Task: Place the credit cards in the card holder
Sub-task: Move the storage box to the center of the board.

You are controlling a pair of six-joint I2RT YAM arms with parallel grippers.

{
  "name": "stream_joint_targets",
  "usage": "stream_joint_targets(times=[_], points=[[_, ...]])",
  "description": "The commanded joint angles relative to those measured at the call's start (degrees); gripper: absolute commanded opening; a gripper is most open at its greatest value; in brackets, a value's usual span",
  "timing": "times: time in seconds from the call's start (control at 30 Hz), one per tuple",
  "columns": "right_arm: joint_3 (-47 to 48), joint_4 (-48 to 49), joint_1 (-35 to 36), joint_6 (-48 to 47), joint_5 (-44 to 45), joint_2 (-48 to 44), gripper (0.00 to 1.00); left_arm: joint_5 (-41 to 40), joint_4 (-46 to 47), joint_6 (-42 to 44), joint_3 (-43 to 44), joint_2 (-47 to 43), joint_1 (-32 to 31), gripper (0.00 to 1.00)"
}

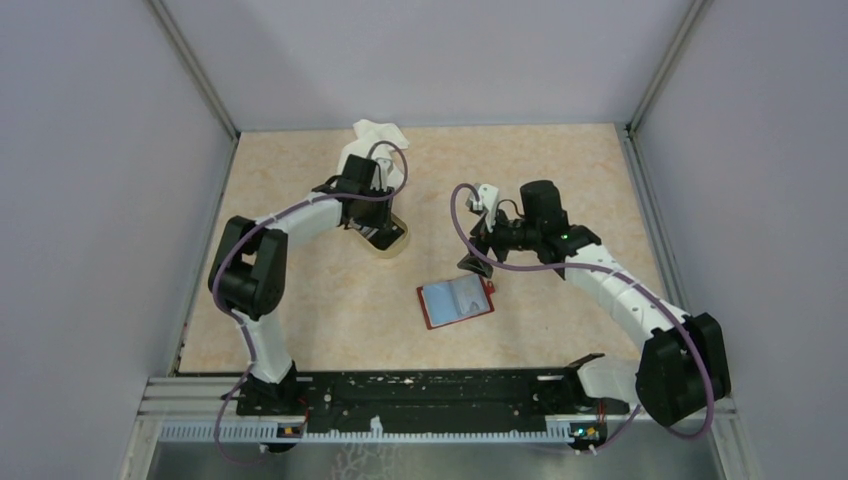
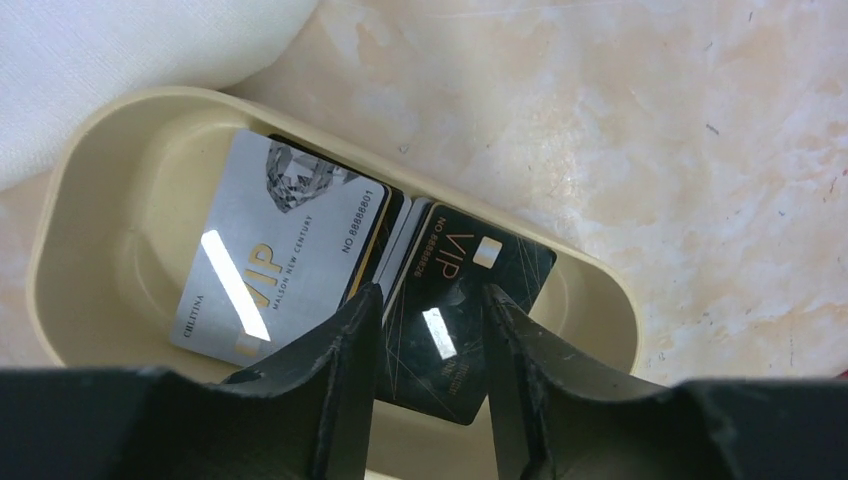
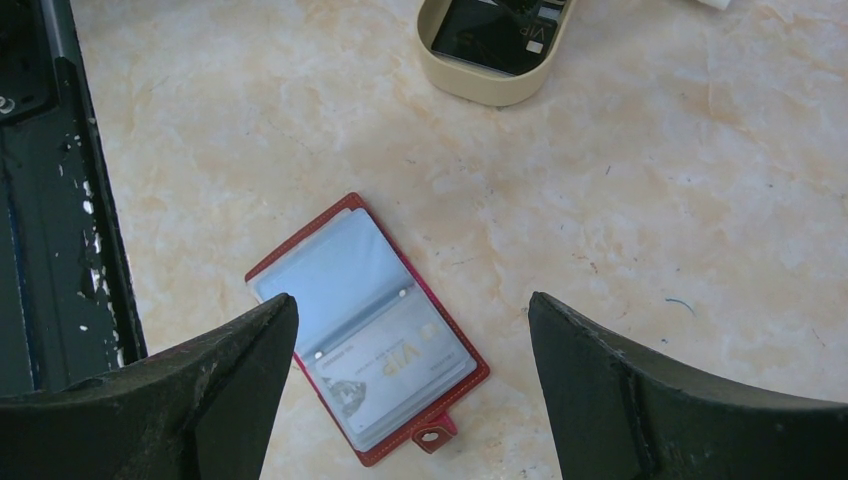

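Observation:
The tan oval dish (image 2: pixel 90 150) holds the credit cards: a silver VIP card (image 2: pixel 275 250), a black VIP card (image 2: pixel 505 268) and more cards stacked between them. My left gripper (image 2: pixel 430 292) is open, low over the dish, its fingers either side of the black card's left part. The red card holder (image 3: pixel 365 320) lies open on the table, with a silver card (image 3: pixel 400 372) in a clear pocket. My right gripper (image 3: pixel 412 298) is wide open and empty above it. In the top view the holder (image 1: pixel 456 301) lies between the arms.
A white cloth (image 2: pixel 120 60) lies just behind the dish (image 1: pixel 392 245). The dish also shows far off in the right wrist view (image 3: pixel 480 85). The black base rail (image 3: pixel 50 200) runs along the table's near edge. Grey walls enclose the table.

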Motion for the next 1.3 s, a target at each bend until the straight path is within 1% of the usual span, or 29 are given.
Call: stream_joint_targets(times=[0.0, 0.1, 0.2, 0.47, 0.57, 0.8, 0.97, 1.03, 1.1, 1.17, 1.27], points=[[2.7, 0.93, -0.5, -0.73, -0.93, 0.38, 0.85, 3.46, -3.83, 1.78, 0.91, 0.66, 0.61, 0.46], [2.55, 0.92, -0.5, -0.72, -1.01, 0.32, 0.85, 5.51, -3.94, -0.41, -0.77, 0.24, 0.62, 0.46], [2.54, 0.93, -0.55, -0.73, -1.0, 0.24, 0.85, 9.6, -2.14, -2.72, -4.04, -1.69, 0.61, 0.46], [2.05, 1.2, -0.68, -0.92, -1.12, -0.13, 0.85, 25.63, 8.74, -9.85, -14.43, -9.34, 0.61, 0.49], [1.99, 1.29, -0.85, -1.05, -1.3, -0.3, 0.85, 28.84, 12.83, -13.22, -17.3, -10.3, -0.2, 0.49], [1.77, 1.53, -1.44, -0.65, -1.75, -0.36, 0.85, 28.72, 23.15, -19.25, -21.38, -9.12, -5.19, 0.5], [1.66, 1.84, -2.14, -0.14, -2.63, -0.08, 0.85, 26.48, 27.45, -20.8, -21.57, -9.07, -6.1, 0.5], [1.66, 1.91, -2.32, -0.07, -2.78, -0.14, 0.85, 25.5, 27.9, -20.24, -21.5, -10.15, -6.02, 0.5], [1.62, 1.97, -2.4, -0.02, -2.83, -0.08, 0.85, 25.15, 27.77, -19.84, -20.95, -11.43, -6.05, 0.53], [1.79, 1.81, -2.44, -0.07, -2.9, 0.1, 0.85, 26.32, 27.26, -19.75, -19.64, -11.86, -6.04, 0.54], [1.87, 1.64, -2.44, -0.03, -2.98, 0.31, 0.85, 29.0, 27.45, -20.96, -17.77, -10.24, -6.14, 0.54]])
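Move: The left hand, pointing forward and down with half-open fingers, is over the storage box: the box's middle is about level with it, 2 cm to its left and 3 cm below. The black card is some 2 cm back and 2 cm right. The open card holder lies about 17 cm back and 16 cm right, the white cloth 13 cm ahead and 2 cm left. From the right hand, the box lies about 9 cm ahead, 20 cm left and 15 cm below. Fingers working inside the storage box, the left hand dips slightly and drags the box back and to the right. The hand goes about 10 cm each way, mostly back at first and then right, while the wrist tilts some 30 degrees so the fingers swing to point more rightward. Still half open, it then rises a little, ending at the box's near-right end wall with the fingers apparently either side of the rim. ##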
